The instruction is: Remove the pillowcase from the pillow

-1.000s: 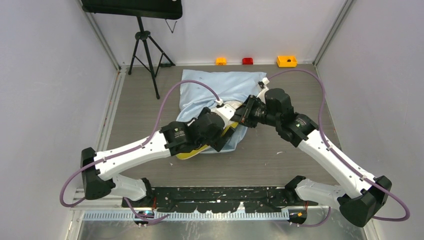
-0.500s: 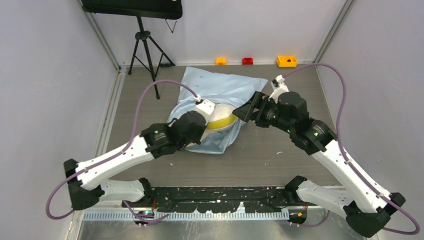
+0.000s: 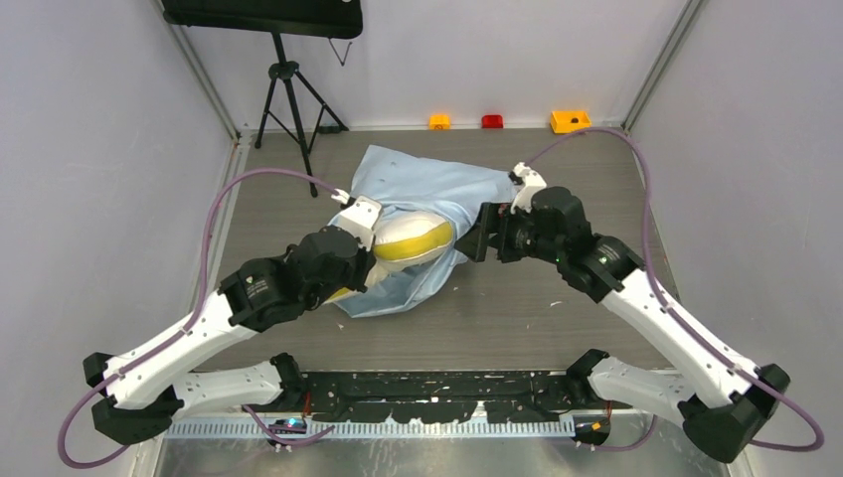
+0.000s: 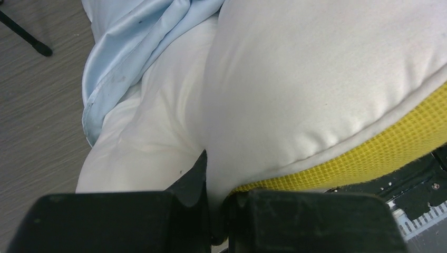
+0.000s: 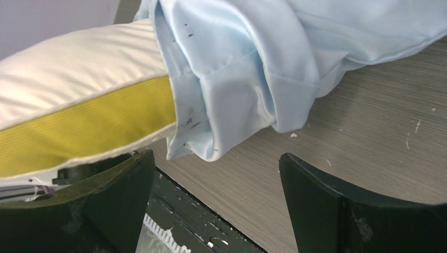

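Observation:
The white pillow (image 3: 413,235) with its yellow side band (image 4: 379,153) sticks partly out of the light-blue pillowcase (image 3: 427,184) at the middle of the table. My left gripper (image 3: 376,238) is shut on a fold of the pillow's white cover (image 4: 316,79), right by the yellow band; the pillowcase's hem (image 4: 132,47) is bunched behind. My right gripper (image 3: 473,243) stands open just right of the pillow's end. In the right wrist view the gathered pillowcase (image 5: 253,63) hangs over the pillow (image 5: 79,68) a little ahead of the open right gripper (image 5: 217,158), with nothing between its fingers.
A black tripod (image 3: 288,99) stands at the back left. Small orange (image 3: 438,121), red (image 3: 492,121) and yellow (image 3: 570,121) things sit along the back wall. A black rail (image 3: 437,383) runs along the near edge. Walls close both sides.
My left gripper shut on the pillow and drew it back toward the left. My right gripper let go of the pillowcase and opened wide.

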Controlling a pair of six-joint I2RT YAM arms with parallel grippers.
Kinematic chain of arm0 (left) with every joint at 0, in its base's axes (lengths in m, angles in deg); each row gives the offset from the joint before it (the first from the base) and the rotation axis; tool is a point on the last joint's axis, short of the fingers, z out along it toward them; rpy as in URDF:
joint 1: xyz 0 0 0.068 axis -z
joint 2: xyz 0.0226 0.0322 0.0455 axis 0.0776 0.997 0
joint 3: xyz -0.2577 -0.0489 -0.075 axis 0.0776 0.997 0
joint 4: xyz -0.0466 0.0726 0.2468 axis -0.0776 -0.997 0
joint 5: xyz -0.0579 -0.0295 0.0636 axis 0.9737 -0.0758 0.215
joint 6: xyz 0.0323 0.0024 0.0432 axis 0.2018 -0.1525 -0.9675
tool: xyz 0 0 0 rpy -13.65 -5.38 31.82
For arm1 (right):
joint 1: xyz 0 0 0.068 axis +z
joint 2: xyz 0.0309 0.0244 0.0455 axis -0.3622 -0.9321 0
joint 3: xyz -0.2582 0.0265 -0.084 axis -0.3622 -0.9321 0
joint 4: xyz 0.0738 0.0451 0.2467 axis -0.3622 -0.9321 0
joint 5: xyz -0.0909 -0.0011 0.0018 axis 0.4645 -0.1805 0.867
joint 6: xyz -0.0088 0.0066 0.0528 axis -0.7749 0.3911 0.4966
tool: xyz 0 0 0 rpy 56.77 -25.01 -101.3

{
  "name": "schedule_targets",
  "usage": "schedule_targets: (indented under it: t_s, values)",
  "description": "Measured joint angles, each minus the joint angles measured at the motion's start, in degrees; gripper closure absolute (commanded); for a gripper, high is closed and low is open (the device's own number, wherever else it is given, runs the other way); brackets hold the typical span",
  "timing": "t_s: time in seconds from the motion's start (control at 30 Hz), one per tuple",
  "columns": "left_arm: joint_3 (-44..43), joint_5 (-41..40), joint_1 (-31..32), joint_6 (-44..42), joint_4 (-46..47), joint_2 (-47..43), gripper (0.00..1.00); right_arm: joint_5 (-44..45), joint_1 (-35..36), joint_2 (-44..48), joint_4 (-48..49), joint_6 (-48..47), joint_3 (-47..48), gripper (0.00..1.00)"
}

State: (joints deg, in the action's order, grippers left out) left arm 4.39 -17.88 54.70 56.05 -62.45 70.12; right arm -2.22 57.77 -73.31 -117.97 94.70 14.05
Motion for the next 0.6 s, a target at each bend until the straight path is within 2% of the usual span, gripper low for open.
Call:
schedule_targets:
  t_s: [0.33, 0.5, 0.6]
  values:
    - [-1.01, 0.24, -0.02, 1.22, -2.27, -1.20, 1.00, -2.14, 0.00, -12.02, 4.39, -5.84, 0.28, 0.09]
    - [-1.95, 0.24, -0.04, 1.51, -3.30, -2.45, 1.00, 1.68, -0.72, -14.84, 5.95, -6.78, 0.37, 0.30]
    - [-2.14, 0.24, -0.04, 1.70, -3.32, -3.89, 1.00, 2.60, -3.10, -16.76, 8.22, -6.40, 0.39, 0.35]
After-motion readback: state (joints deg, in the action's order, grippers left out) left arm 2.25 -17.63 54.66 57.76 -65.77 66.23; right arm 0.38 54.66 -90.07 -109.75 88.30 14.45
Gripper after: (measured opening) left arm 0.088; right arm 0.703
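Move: The bunched pillowcase fold by the right side of the bare pillow lies about 8 cm ahead of the open right hand, some 3 cm to its left and 8 cm lower. The bare pillow bulge is roughly 13 cm left and 1 cm ahead of that hand, about 5 cm down; the flat part of the pillowcase spreads about 16 cm ahead, 10 cm left and 13 cm below it. From the left hand, the fold is some 15 cm ahead, 20 cm right and 8 cm lower. The pillowcase fold comes between the right hand's wide-open fingers as that hand drives forward and down, about 7 cm each way, rolling some 10 degrees; the fingers start to close towards the end but are still well apart. Meanwhile the left hand keeps its pinch on the pillow and eases it up, left and slightly back, about 3 cm in all. ##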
